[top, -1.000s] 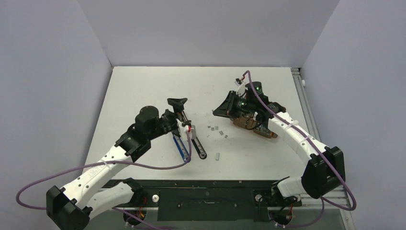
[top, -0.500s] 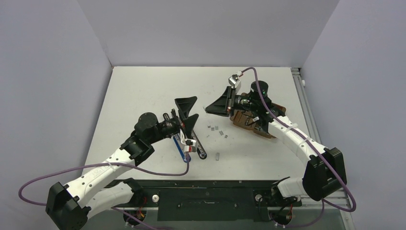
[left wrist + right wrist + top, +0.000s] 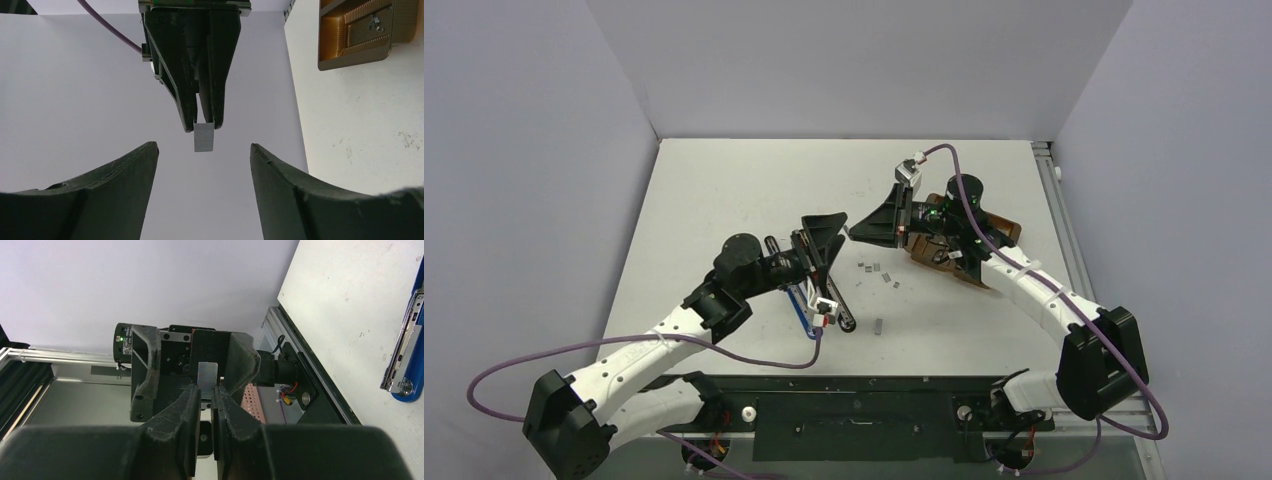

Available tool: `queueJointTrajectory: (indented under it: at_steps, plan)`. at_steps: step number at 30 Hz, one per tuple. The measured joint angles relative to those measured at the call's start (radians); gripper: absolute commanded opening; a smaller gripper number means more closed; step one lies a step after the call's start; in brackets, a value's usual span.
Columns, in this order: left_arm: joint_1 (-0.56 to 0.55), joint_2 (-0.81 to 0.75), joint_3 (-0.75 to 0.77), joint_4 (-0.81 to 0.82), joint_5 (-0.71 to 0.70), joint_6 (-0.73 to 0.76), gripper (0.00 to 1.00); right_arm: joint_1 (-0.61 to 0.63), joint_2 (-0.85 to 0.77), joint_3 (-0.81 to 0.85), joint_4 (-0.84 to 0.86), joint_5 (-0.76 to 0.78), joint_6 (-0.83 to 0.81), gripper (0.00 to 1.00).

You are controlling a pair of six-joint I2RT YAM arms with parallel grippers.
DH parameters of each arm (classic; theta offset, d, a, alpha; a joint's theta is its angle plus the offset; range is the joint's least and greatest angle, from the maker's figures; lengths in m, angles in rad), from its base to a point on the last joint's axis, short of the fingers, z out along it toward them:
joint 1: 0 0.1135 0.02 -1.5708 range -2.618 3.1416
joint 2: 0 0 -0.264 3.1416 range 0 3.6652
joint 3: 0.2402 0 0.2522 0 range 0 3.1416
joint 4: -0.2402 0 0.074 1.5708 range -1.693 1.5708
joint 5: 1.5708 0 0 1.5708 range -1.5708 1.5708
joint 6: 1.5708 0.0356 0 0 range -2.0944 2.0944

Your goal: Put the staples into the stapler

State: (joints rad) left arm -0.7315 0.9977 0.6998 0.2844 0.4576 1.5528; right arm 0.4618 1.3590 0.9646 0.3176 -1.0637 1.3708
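My right gripper [image 3: 854,229] is shut on a short silver strip of staples [image 3: 207,373], held out above the table towards the left arm. My left gripper [image 3: 837,233] faces it, open. In the left wrist view the strip [image 3: 204,139] hangs from the right fingers [image 3: 182,75], level with my left fingertips [image 3: 145,155], with a gap on each side. The blue and black stapler [image 3: 821,307] lies open on the table below the left arm. Several loose staples [image 3: 875,268] lie to its right.
A brown two-compartment tray [image 3: 984,222] sits under the right arm, also in the left wrist view [image 3: 360,35]. One staple strip [image 3: 879,324] lies nearer the front edge. The stapler's blue end [image 3: 406,360] shows at the right wrist view's right edge.
My left gripper lifted away from the stapler, swung right to face the right gripper, and its jaws narrowed. The right gripper moved left with the strip.
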Motion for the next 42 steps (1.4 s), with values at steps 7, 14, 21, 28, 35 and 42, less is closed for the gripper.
queueJointTrajectory:
  at_steps: [7, 14, 21, 28, 35, 42]
  plan:
    - [0.000, 0.009, 0.004, -0.013, 0.000, 0.026, 0.45, 0.011, 0.000, 0.000, 0.000, 0.000, 0.000, 0.13]
    - [-0.001, 0.013, 0.009, -0.020, 0.000, 0.030, 0.36, 0.025, 0.000, -0.001, 0.000, 0.000, 0.000, 0.13]
    - [-0.007, 0.015, 0.019, -0.023, 0.000, 0.029, 0.27, 0.031, 0.000, -0.004, 0.002, 0.000, -0.001, 0.13]
    - [-0.008, 0.015, 0.019, -0.051, -0.003, 0.021, 0.00, 0.034, 0.000, -0.012, 0.007, 0.001, -0.001, 0.13]
    - [-0.016, 0.015, 0.019, -0.055, -0.006, 0.021, 0.00, 0.034, 0.000, -0.013, -0.005, 0.002, -0.021, 0.51]
    - [-0.027, 0.021, 0.027, -0.125, 0.000, 0.041, 0.00, -0.076, -0.002, 0.029, -0.235, 0.005, -0.205, 0.66]
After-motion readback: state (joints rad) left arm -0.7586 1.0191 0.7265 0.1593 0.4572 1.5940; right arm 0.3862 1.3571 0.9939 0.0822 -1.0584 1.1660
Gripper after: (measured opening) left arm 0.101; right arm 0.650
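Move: Between the two hands, the staples jut from the right hand's closed fingertips, about 2 cm to that hand's left and level with it. They lie some 2 cm to the right of the left hand's open fingers, at the same height. On the table roughly 30 cm below the left hand, the black stapler's middle is about 9 cm ahead and 6 cm left; the loose staples are 12 cm ahead and 8 cm right. Closing on the staples in mid-air, the left fingers stay almost in place while the right hand eases back and left about 1 cm, still holding them. Once the left pinches them, the right fingers open wide and the right hand pulls away forward, right and down, some 5 cm; the left sinks about 2 cm, keeping its grip. ##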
